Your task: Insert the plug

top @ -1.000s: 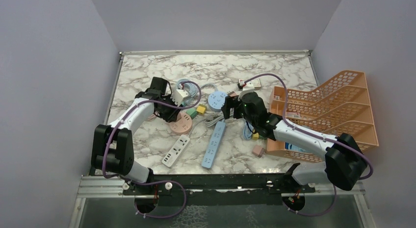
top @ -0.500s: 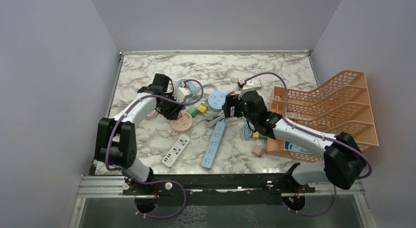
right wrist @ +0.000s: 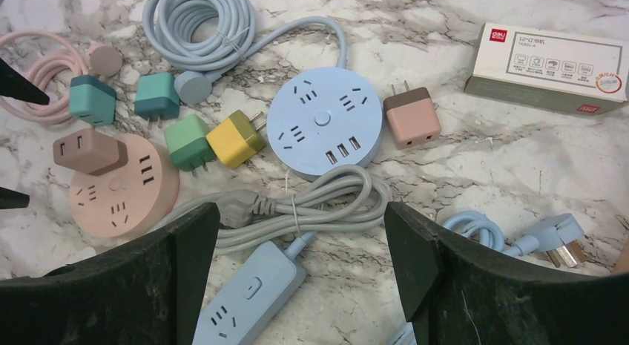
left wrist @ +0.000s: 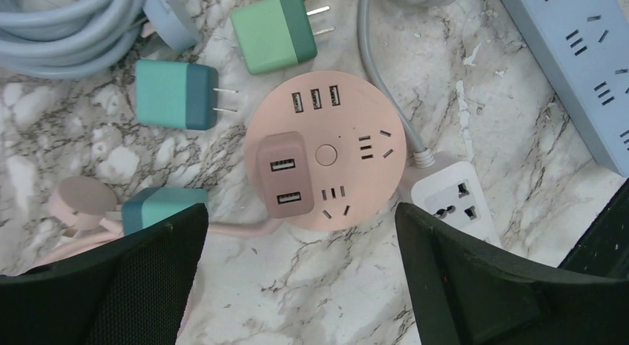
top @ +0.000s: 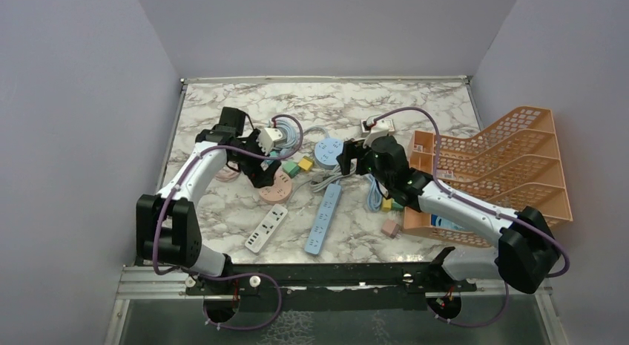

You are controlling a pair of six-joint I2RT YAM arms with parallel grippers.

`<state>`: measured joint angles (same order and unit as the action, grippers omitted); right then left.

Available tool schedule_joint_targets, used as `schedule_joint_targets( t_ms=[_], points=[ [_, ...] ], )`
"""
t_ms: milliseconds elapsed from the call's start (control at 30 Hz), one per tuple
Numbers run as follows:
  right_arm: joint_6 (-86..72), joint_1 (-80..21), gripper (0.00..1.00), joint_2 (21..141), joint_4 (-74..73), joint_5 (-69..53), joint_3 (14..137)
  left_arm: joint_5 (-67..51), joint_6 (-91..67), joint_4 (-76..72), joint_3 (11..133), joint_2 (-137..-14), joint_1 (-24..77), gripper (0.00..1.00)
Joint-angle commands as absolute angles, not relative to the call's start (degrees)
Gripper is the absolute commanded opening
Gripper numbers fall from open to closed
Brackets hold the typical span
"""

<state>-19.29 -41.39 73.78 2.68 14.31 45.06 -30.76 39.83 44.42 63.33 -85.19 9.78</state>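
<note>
A round pink socket block (left wrist: pixel 326 156) lies flat on the marble. A dusty-pink two-port plug (left wrist: pixel 284 174) is seated in its left side. My left gripper (left wrist: pixel 300 234) hangs open just above and on the left side of the block, holding nothing. In the top view the left gripper (top: pixel 265 174) hovers at the edge of the pink block (top: pixel 274 189). My right gripper (right wrist: pixel 300 211) is also open and empty, over a bundled grey cable (right wrist: pixel 311 204) and the end of a blue power strip (right wrist: pixel 248 300).
Loose teal (left wrist: pixel 178 95), green (left wrist: pixel 274 30) and yellow (right wrist: pixel 234 139) plugs lie near a round blue socket block (right wrist: pixel 324 130). A pink plug (right wrist: pixel 412 116) and a white box (right wrist: pixel 552 67) lie to its right. A white strip (top: pixel 265 228) and an orange file rack (top: pixel 504 167) are also here.
My left gripper's jaws have gone from shut to wide open over the pink block, and its wrist has shifted slightly toward the far left. The right arm has barely moved.
</note>
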Motion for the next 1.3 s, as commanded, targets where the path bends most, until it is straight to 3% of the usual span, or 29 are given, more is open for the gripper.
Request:
schedule_joint_targets(
  t_ms=[0, 233, 400, 500, 667, 800, 1067, 1267],
  points=[
    [-17.9, -41.0, 0.82, 71.9, 2.9, 13.9, 45.1, -34.2, 38.1, 38.8, 61.8, -79.2, 8.6, 0.99],
    [-18.7, -41.0, 0.82, 71.8, 1.5, 13.3, 45.5, -17.9, 16.7, 21.8, 54.6, -71.0, 7.8, 0.99],
    [-19.8, -41.0, 0.82, 71.9, 1.5, 12.9, 44.9, 1.6, -7.1, 22.9, 57.5, -75.1, 7.1, 0.99],
    [-20.0, -41.0, 0.82, 72.2, 1.3, 12.5, 45.2, 1.4, -17.2, 27.5, 60.7, -80.5, 6.1, 0.99],
    [-20.1, -41.0, 0.82, 72.2, 0.9, 12.5, 45.3, 1.3, -30.8, 25.1, 56.0, -81.6, 6.1, 0.99],
    [-19.9, -41.0, 0.82, 72.4, 0.9, 12.5, 45.3, 4.5, -36.2, 25.0, 55.4, -83.7, 6.1, 0.86],
    [-20.0, -41.0, 0.81, 73.0, 0.7, 13.0, 45.9, 7.5, -39.8, 25.5, 57.9, -90.9, 6.1, 0.71],
    [-20.1, -41.0, 0.81, 72.9, 0.9, 13.0, 45.4, 8.2, -40.0, 25.5, 59.7, -93.3, 6.1, 0.44]
  ],
)
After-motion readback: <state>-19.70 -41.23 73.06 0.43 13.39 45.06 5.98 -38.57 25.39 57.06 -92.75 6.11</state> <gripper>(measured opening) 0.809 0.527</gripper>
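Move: The dark-teal plug that the left hand goes for lies about 5 cm ahead of it, 7 cm to its left and 8 cm below. The inserted pink plug sits 5 cm beneath this hand, about 1 cm left. The second teal plug stands some 9 cm ahead and level sideways, down on the table; the pink cable coil is about 7 cm ahead and 15 cm left. From the right hand, the dark-teal plug is roughly 30 cm left, 4 cm ahead and 13 cm below. Up first by some 4 cm, clear of the pink plug, the left hand then arcs left and forward, about 7 cm and 6 cm in all, while turning almost 90 degrees counter-clockwise. From there it sinks about 11 cm over the dark-teal plug, fingers narrowing from wide open to about half, their tips coming close to the plug's two sides. ##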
